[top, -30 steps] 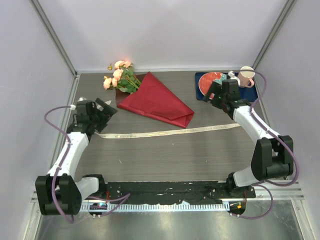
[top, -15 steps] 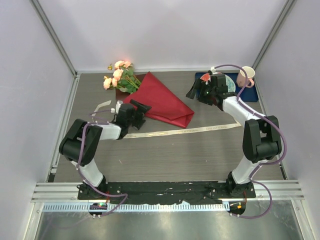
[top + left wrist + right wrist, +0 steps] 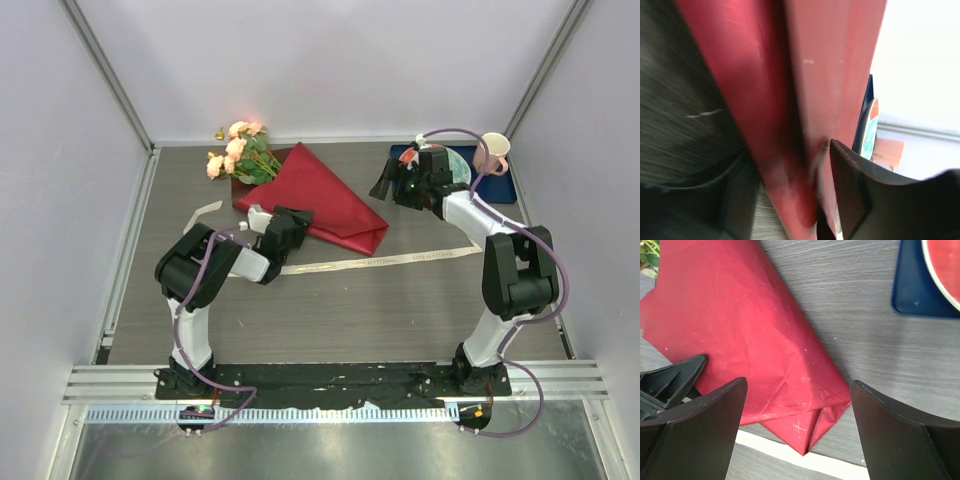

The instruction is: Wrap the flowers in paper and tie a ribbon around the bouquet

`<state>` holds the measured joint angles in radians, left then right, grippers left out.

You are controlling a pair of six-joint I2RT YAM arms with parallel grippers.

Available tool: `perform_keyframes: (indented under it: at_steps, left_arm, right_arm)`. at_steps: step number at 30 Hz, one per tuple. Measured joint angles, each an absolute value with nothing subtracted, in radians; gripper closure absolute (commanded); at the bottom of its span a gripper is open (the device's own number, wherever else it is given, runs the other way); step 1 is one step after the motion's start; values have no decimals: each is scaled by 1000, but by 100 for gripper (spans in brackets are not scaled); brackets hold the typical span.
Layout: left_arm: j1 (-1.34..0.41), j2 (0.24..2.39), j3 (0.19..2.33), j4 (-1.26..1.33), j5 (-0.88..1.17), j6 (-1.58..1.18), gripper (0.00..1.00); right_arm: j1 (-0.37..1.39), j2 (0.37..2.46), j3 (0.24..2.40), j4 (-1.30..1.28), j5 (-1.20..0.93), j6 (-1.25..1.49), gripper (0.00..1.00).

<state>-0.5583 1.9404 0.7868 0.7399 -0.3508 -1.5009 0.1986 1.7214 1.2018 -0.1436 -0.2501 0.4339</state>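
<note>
The bouquet lies at the back left of the table. Its peach-pink flowers stick out of a cone of dark red paper. The cream ribbon lies flat in front of the cone, partly under its tip. My left gripper is at the paper's near left edge. Its jaws stand apart around a fold of paper, with a sliver of table showing beside one finger. My right gripper hangs open above the cone's pointed end, holding nothing.
A dark blue mat at the back right carries a plate and a pink cup. The mat's corner shows in the right wrist view. The left gripper's finger reaches in beside the paper.
My left arm swung right from the table's left side to the paper's edge, and its jaws have narrowed. My right gripper moved left, from over the plate to the cone's tip.
</note>
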Motion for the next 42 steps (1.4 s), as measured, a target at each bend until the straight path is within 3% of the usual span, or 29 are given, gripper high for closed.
perform_keyframes:
  at_steps: [1, 4, 6, 7, 11, 12, 13, 16, 20, 30, 38, 41, 42]
  left_arm:
    - [-559, 1955, 785, 761, -359, -1501, 54]
    - [-557, 1967, 749, 797, -374, -1482, 57]
    - [-553, 1962, 724, 820, -372, -1477, 51]
    - [-550, 1956, 710, 833, -368, -1469, 39]
    - [-525, 1927, 670, 882, -335, -1455, 32]
    - [-519, 1927, 665, 894, -325, -1456, 34]
    - [-513, 1927, 659, 908, -313, -1456, 47]
    - [-496, 1933, 636, 925, -286, -1457, 65]
    - [-476, 1966, 623, 958, -246, -1466, 80]
    - [-451, 2048, 630, 1068, -165, -1512, 85]
    - [-445, 2060, 633, 1084, -144, -1518, 87]
    - [-438, 2060, 634, 1083, -129, -1518, 87]
    - [-435, 2060, 634, 1083, -126, -1518, 88]
  right_arm:
    - [202, 1738, 1214, -144, -259, 417, 9]
    - [234, 1807, 1275, -147, -272, 324, 7]
    - [271, 1855, 1319, -151, -276, 258, 6]
    - [294, 1879, 1341, -152, -280, 227, 5]
    - [389, 1990, 1477, -193, -293, 96, 4]
    - [414, 2028, 1536, -224, -290, 57, 3]
    - [439, 2066, 1589, -233, -280, 21, 2]
    - [490, 2147, 1705, -272, -253, -65, 2]
    - [524, 2248, 1882, -357, -262, -148, 2]
    - [535, 2466, 2175, -488, -261, -270, 2]
    - [542, 2562, 2254, -522, -275, -292, 3]
    - [544, 2605, 2328, -553, -276, -299, 10]
    - [546, 2617, 2349, -564, -274, -301, 20]
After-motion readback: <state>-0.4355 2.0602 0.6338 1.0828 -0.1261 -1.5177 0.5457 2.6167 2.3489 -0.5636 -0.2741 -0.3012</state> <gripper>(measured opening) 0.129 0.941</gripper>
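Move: The wrap's near edge, at the stem part, already runs between the left hand's half-open fingers; the spot to grip is about 3 cm left, 1 cm back and 3 cm down. For the right hand, the paper over the stems lies about 21 cm left, 8 cm ahead and 11 cm down; the blooms are some 15 cm left and 9 cm farther out from that spot. The plate is about 15 cm ahead and 6 cm right of the right hand, the paper's folded tip 5 cm left and 2 cm back. The red paper is taken from both sides: the right hand sweeps some 20 cm left and 8 cm forward, turning about 50 degrees counter-clockwise, then sinks nearly 10 cm to bring its wide-open fingertips down onto the paper over the stems. The left hand eases left and down, part-closes, reopens a little, then closes to pinch the near edge and stays there. ##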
